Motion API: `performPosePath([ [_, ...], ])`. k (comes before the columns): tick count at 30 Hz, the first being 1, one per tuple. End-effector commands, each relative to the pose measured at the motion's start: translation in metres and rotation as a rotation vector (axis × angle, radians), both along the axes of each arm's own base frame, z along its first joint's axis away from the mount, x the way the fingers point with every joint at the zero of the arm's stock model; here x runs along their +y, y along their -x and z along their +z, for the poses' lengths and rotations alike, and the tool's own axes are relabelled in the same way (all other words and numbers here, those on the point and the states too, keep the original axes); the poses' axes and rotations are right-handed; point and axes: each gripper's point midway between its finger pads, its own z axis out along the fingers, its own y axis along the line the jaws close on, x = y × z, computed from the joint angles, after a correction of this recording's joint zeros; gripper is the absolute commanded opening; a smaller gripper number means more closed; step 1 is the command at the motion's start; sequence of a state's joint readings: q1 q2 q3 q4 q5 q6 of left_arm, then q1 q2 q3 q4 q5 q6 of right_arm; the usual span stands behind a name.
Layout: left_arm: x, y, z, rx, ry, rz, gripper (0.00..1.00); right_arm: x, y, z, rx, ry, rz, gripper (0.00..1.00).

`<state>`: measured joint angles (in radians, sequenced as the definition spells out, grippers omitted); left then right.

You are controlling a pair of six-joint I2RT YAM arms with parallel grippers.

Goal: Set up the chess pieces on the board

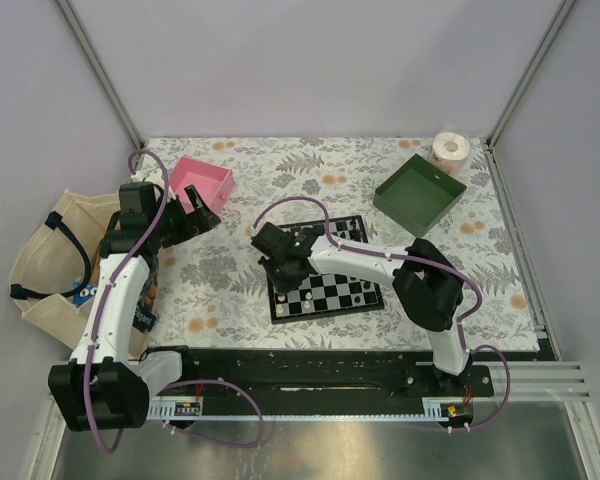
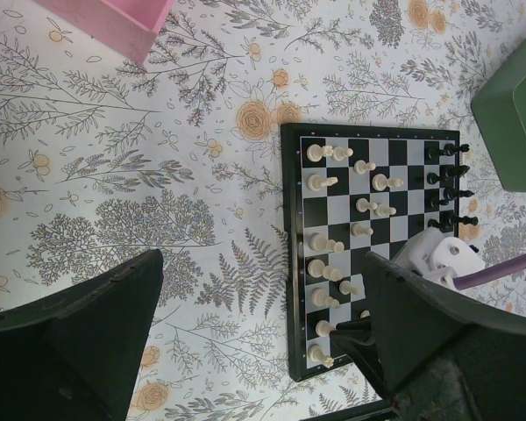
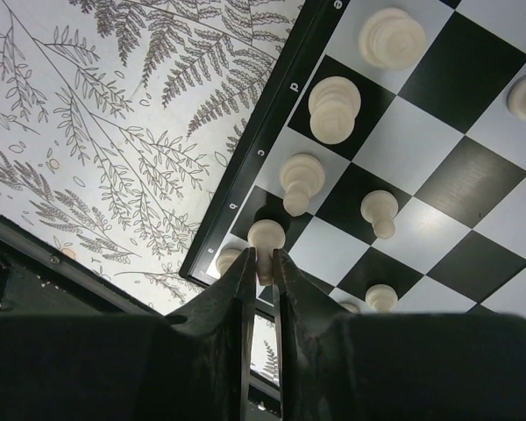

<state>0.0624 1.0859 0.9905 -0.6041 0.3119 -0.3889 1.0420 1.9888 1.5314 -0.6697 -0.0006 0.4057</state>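
Observation:
The board (image 1: 332,303) lies in the middle of the flowered cloth. Several cream-white chess pieces (image 2: 320,241) stand in two rows along one side, and black pieces (image 2: 447,189) line the opposite side. My right gripper (image 3: 263,259) is low over the board's near corner (image 3: 272,114). Its fingers are shut on the stem of a white piece (image 3: 266,237) standing in the edge row, beside the corner piece (image 3: 228,259). In the top view that gripper (image 1: 283,272) is over the board's left edge. My left gripper (image 1: 202,218) hangs open above bare cloth (image 2: 259,263), holding nothing.
A pink tray (image 1: 205,180) stands at the back left, close to the left gripper. A green tray (image 1: 418,192) sits at the back right, with a tape roll (image 1: 450,148) behind it. A cloth bag (image 1: 50,260) lies off the table's left edge.

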Motion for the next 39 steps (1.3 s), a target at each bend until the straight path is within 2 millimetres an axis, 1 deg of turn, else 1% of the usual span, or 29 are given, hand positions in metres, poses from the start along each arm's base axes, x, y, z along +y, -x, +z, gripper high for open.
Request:
performPosePath([
  [1,-0.002,-0.004,0.011,-0.050,0.004,-0.023,0.99,0.010,-0.005,0.005,-0.033,-0.016,-0.011,0.22],
  [2,-0.002,-0.005,0.012,-0.051,0.005,-0.022,0.99,0.009,-0.005,0.005,-0.037,-0.014,-0.012,0.22],
  [4,-0.002,-0.004,0.011,-0.051,0.005,-0.021,0.99,0.010,-0.005,0.005,-0.038,-0.015,-0.008,0.27],
  [8,-0.002,-0.004,0.012,-0.054,0.002,-0.021,0.99,0.011,-0.002,0.008,-0.028,-0.026,0.000,0.32],
  [10,-0.002,-0.005,0.013,-0.057,0.003,-0.020,0.99,0.011,-0.003,0.013,-0.033,-0.035,0.002,0.33],
  [12,-0.002,-0.005,0.012,-0.054,0.004,-0.020,0.99,0.009,-0.004,0.022,-0.052,-0.046,0.000,0.35],
  [13,-0.002,-0.004,0.012,-0.054,0.004,-0.021,0.99,0.006,-0.006,0.027,-0.070,-0.044,-0.008,0.35],
  [16,-0.002,-0.005,0.012,-0.053,0.005,-0.022,0.99,-0.003,-0.012,0.045,-0.127,-0.051,-0.022,0.41],
  [18,-0.003,-0.005,0.013,-0.054,0.007,-0.025,0.99,-0.011,-0.016,0.056,-0.167,-0.046,-0.035,0.43],
  [21,-0.003,-0.005,0.013,-0.054,0.006,-0.024,0.99,-0.022,-0.027,0.075,-0.209,-0.069,-0.066,0.45],
  [25,-0.002,-0.005,0.012,-0.053,0.005,-0.022,0.99,-0.033,-0.046,0.090,-0.240,-0.099,-0.110,0.47],
  [28,-0.002,-0.004,0.014,-0.057,0.005,-0.022,0.99,-0.041,-0.065,0.090,-0.237,-0.097,-0.149,0.47],
  [32,-0.002,-0.004,0.014,-0.057,0.005,-0.022,0.99,-0.052,-0.091,0.078,-0.215,-0.075,-0.207,0.49],
  [34,-0.003,-0.004,0.014,-0.057,0.006,-0.024,0.99,-0.056,-0.101,0.072,-0.199,-0.068,-0.229,0.50],
  [39,-0.003,-0.005,0.013,-0.058,0.004,-0.025,0.99,-0.058,-0.118,0.057,-0.189,-0.044,-0.250,0.50],
])
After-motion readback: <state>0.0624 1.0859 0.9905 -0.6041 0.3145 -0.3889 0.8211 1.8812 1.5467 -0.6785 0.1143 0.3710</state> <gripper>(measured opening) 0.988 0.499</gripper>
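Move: The right fingers still stand around a white piece on the back row, its middle about 2 cm below. The white pawn in mid-board lies some 12 cm ahead and 8 cm right, 3 cm lower; a second pawn stands 3 cm to the left of it, a taller white piece about 3 cm beyond it. From the idle left hand, the mid-board pawn lies about 25 cm right, 2 cm back and 17 cm down. Right hand opens off the white piece, rises about 8 cm, arcs forward and right, then sinks towards the pawn. ##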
